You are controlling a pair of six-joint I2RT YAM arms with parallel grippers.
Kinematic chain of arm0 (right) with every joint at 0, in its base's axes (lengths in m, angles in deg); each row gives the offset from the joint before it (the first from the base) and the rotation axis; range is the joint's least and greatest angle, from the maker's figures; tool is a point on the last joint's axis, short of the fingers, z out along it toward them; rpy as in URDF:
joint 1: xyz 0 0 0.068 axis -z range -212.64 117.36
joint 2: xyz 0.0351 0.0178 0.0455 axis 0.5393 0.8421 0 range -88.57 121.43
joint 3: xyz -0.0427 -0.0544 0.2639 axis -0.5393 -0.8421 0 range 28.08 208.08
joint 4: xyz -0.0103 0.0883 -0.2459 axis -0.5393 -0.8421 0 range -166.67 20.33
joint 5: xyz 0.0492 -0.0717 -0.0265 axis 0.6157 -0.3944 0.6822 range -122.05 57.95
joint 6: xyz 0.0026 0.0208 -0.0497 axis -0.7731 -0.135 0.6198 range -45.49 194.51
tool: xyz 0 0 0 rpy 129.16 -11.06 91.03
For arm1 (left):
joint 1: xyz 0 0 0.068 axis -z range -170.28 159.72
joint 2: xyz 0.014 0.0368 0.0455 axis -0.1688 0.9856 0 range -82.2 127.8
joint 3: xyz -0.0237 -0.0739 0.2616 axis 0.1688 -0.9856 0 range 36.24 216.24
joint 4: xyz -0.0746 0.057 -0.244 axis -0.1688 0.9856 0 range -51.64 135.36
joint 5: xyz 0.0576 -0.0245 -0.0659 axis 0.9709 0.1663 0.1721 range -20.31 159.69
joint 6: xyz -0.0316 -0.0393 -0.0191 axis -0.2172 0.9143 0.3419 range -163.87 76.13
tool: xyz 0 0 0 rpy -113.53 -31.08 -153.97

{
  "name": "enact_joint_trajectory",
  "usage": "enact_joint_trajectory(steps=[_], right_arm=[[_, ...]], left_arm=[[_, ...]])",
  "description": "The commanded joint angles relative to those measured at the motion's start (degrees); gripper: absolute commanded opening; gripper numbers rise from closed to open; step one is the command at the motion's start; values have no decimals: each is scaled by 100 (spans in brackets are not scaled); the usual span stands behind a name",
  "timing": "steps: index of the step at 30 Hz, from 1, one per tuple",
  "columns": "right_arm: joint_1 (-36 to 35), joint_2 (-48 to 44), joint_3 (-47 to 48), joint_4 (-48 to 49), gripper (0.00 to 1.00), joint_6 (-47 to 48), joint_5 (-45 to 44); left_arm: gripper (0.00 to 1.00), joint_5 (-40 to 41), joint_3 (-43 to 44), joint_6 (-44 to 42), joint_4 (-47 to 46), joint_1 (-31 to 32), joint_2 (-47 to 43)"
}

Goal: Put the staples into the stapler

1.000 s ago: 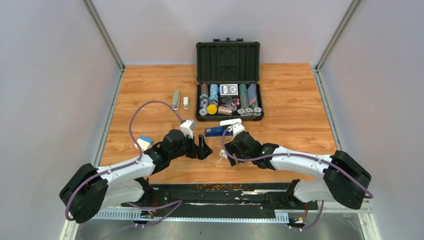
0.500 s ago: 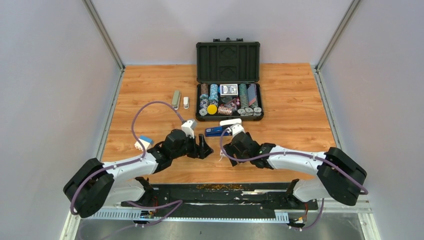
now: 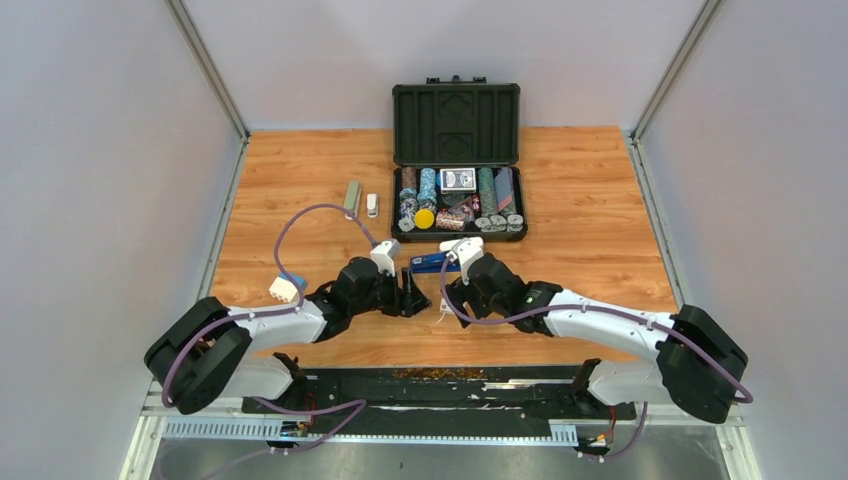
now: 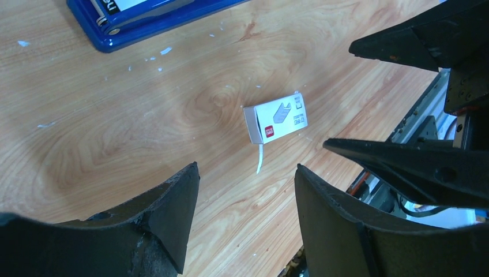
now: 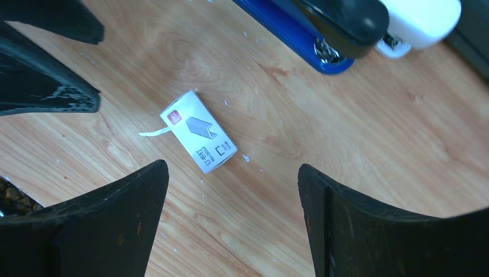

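Note:
The blue stapler lies on the wooden table in front of the black case; its end shows in the left wrist view and in the right wrist view. The staples are in view: a tiny white box with a red mark lies flat between the two grippers, a thin white strip sticking out of it. My left gripper hovers open just left of the box, nothing between its fingers. Facing it from the right, my right gripper is open and empty too.
An open black case of poker chips and cards stands behind the stapler. A grey-olive stapler and a small white stapler lie at the back left. A white rounded object sits by the blue stapler's end.
The left gripper's jaws have narrowed, and that arm has shifted right towards the white box. The right gripper has edged a little forward. The box and the stapler have not moved.

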Motion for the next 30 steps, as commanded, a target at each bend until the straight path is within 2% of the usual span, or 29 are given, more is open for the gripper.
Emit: enact_joint_trajectory(steps=[1, 8, 13, 15, 16, 20, 30], right_arm=[[21, 72, 408, 11, 84, 1276, 765], [66, -91, 186, 609, 85, 2980, 1771], [393, 130, 207, 645, 83, 3454, 2291], [467, 319, 239, 623, 72, 3707, 2602], [477, 446, 289, 573, 71, 3812, 2678], [483, 1016, 604, 338, 63, 3835, 2625], [479, 1326, 846, 181, 60, 3719, 2364]], left_arm=[[69, -64, 197, 162, -446, 18, 71], [69, -141, 161, 473, -635, 18, 119], [69, -227, 185, 635, -740, 9, 225], [69, -276, 204, 670, -765, -4, 289], [69, -302, 209, 704, -797, -20, 321], [69, -522, 144, 938, -1097, -166, 480], [69, -883, 62, 1217, -1584, -361, 807]])
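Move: Just to the right hand's left, about 4 cm off and level with it in reach, the staples box lies flat some 4 cm below. The blue stapler is about 9 cm ahead of this hand and 6 cm to its left; the white stapler is some 13 cm ahead and 1 cm left. From the left hand the staples box lies about 6 cm right, 1 cm back and 4 cm down. Swinging its wrist nearly 40 degrees counter-clockwise, the right hand shifts about 3 cm left and rises a little to come over the staples box, then sinks some 4 cm so the box lies between its open fingers' lines, the gap narrowing by about a quarter. The left hand, fingers still part-open, eases a couple of centimetres right towards the box and tips slightly. ##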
